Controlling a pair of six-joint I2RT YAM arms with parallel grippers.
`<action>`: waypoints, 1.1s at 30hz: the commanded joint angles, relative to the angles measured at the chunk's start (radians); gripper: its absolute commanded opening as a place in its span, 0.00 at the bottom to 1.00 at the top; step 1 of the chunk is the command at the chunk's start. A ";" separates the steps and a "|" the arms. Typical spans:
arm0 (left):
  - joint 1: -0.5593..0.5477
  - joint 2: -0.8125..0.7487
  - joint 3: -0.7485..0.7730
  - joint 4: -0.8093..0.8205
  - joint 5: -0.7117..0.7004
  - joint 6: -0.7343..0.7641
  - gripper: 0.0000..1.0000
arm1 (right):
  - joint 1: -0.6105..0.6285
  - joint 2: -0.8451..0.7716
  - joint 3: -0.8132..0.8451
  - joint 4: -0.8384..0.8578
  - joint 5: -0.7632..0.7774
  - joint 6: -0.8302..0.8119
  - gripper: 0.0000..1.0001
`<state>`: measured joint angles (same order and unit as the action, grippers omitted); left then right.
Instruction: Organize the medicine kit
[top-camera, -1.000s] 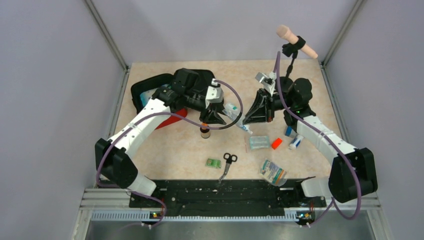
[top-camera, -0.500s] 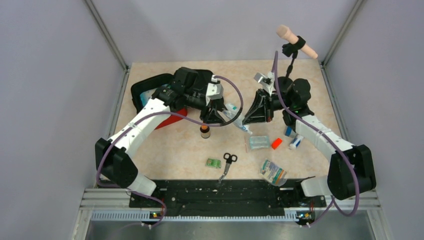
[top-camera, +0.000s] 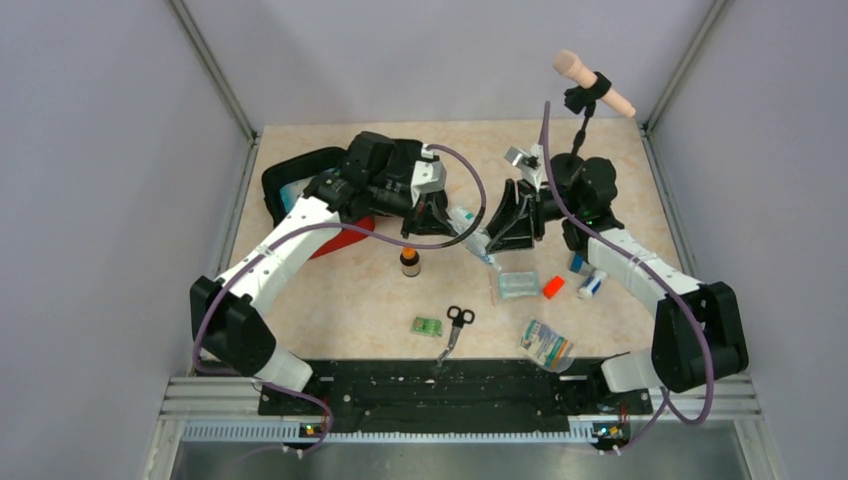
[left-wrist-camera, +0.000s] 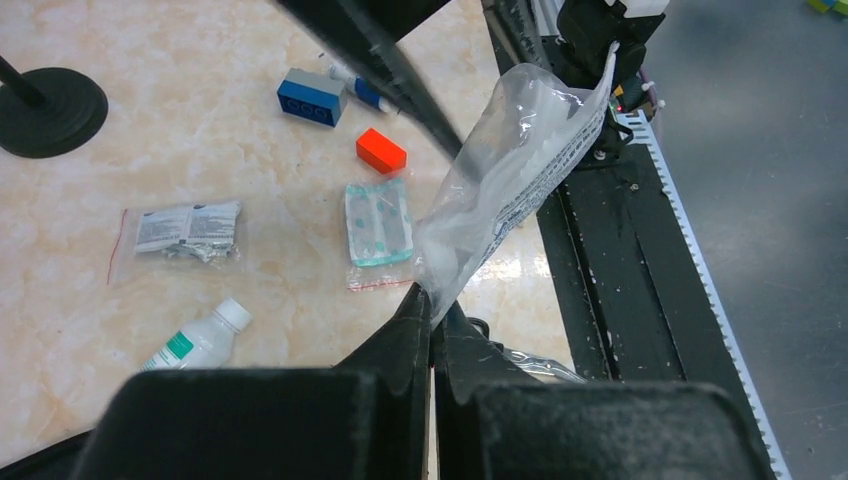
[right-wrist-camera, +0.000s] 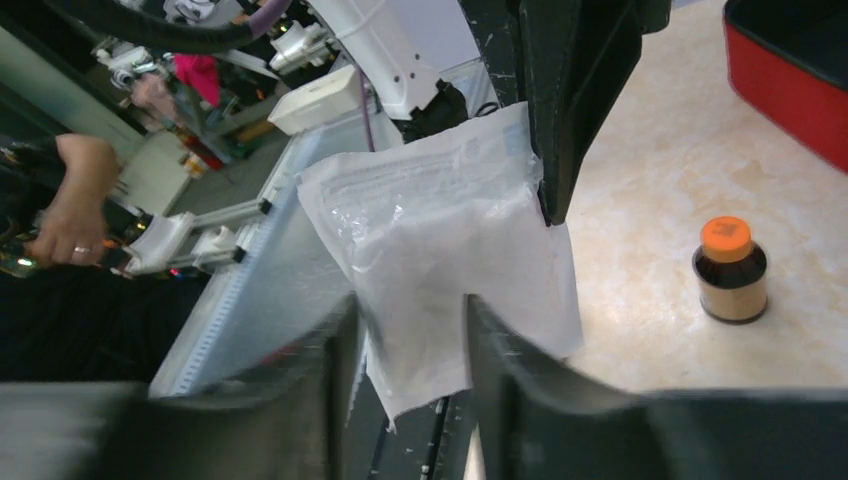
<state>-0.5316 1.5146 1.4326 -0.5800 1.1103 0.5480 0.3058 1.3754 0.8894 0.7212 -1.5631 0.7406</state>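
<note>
The medicine kit (top-camera: 290, 172) lies open at the back left, its red shell (right-wrist-camera: 790, 70) and black lining showing. A clear and white sealed pouch (top-camera: 470, 228) hangs in the air between my two grippers. My left gripper (left-wrist-camera: 432, 300) is shut on one corner of the pouch (left-wrist-camera: 510, 170). My right gripper (right-wrist-camera: 410, 310) stands open, its fingers apart on either side of the pouch's (right-wrist-camera: 450, 230) lower edge. In the top view the left gripper (top-camera: 442, 222) and right gripper (top-camera: 490, 240) nearly meet above the table's middle.
A brown bottle with an orange cap (top-camera: 409, 262) stands below the left gripper. Scissors (top-camera: 455, 325), a green blister (top-camera: 427, 326), a teal packet (top-camera: 518, 285), an orange block (top-camera: 553, 287), a blue block (top-camera: 578, 263), a white tube (top-camera: 593, 284) and a bagged item (top-camera: 546, 345) lie on the table. A microphone stand (top-camera: 590, 95) rises behind.
My left gripper stayed beside the pouch and shut on it. The right gripper's fingers have parted from it.
</note>
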 joint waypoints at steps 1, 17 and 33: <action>0.015 -0.033 -0.005 -0.019 0.046 0.006 0.00 | 0.003 0.026 -0.005 0.140 -0.089 0.076 0.57; 0.491 -0.288 -0.310 0.167 -0.502 -0.824 0.00 | -0.241 0.042 0.074 -0.403 0.179 -0.259 0.99; 0.771 -0.020 -0.304 0.544 -0.643 -1.304 0.00 | -0.239 -0.132 0.013 -0.854 0.619 -0.659 0.99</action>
<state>0.1978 1.4139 1.1107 -0.2291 0.4961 -0.5739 0.0689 1.2942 0.9237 -0.1513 -0.9813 0.1047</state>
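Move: The medicine kit's open tray lies about 23 cm ahead of the left hand, 29 cm to its left and 24 cm below; its lid is some 31 cm ahead and 10 cm left, the orange-capped bottle about 8 cm ahead and 8 cm left. From the right hand, the mask packet lies roughly 8 cm ahead and 8 cm right, 29 cm down, the foil packet about 26 cm ahead and 10 cm right. The right fingers spread wide and let go of the white packet that the left fingers keep pinched, then that hand backs off forward and some 8 cm right, sinking about 8 cm and turning clockwise some 40 degrees, its forward run easing back slightly as it comes above the mask packet. The left hand carries the white packet about 29 cm left and 17 cm forward to over the kit's tray, swinging counter-clockwise about a quarter turn from pointing right to pointing forward, while it tips down and lowers by some 6 cm. ##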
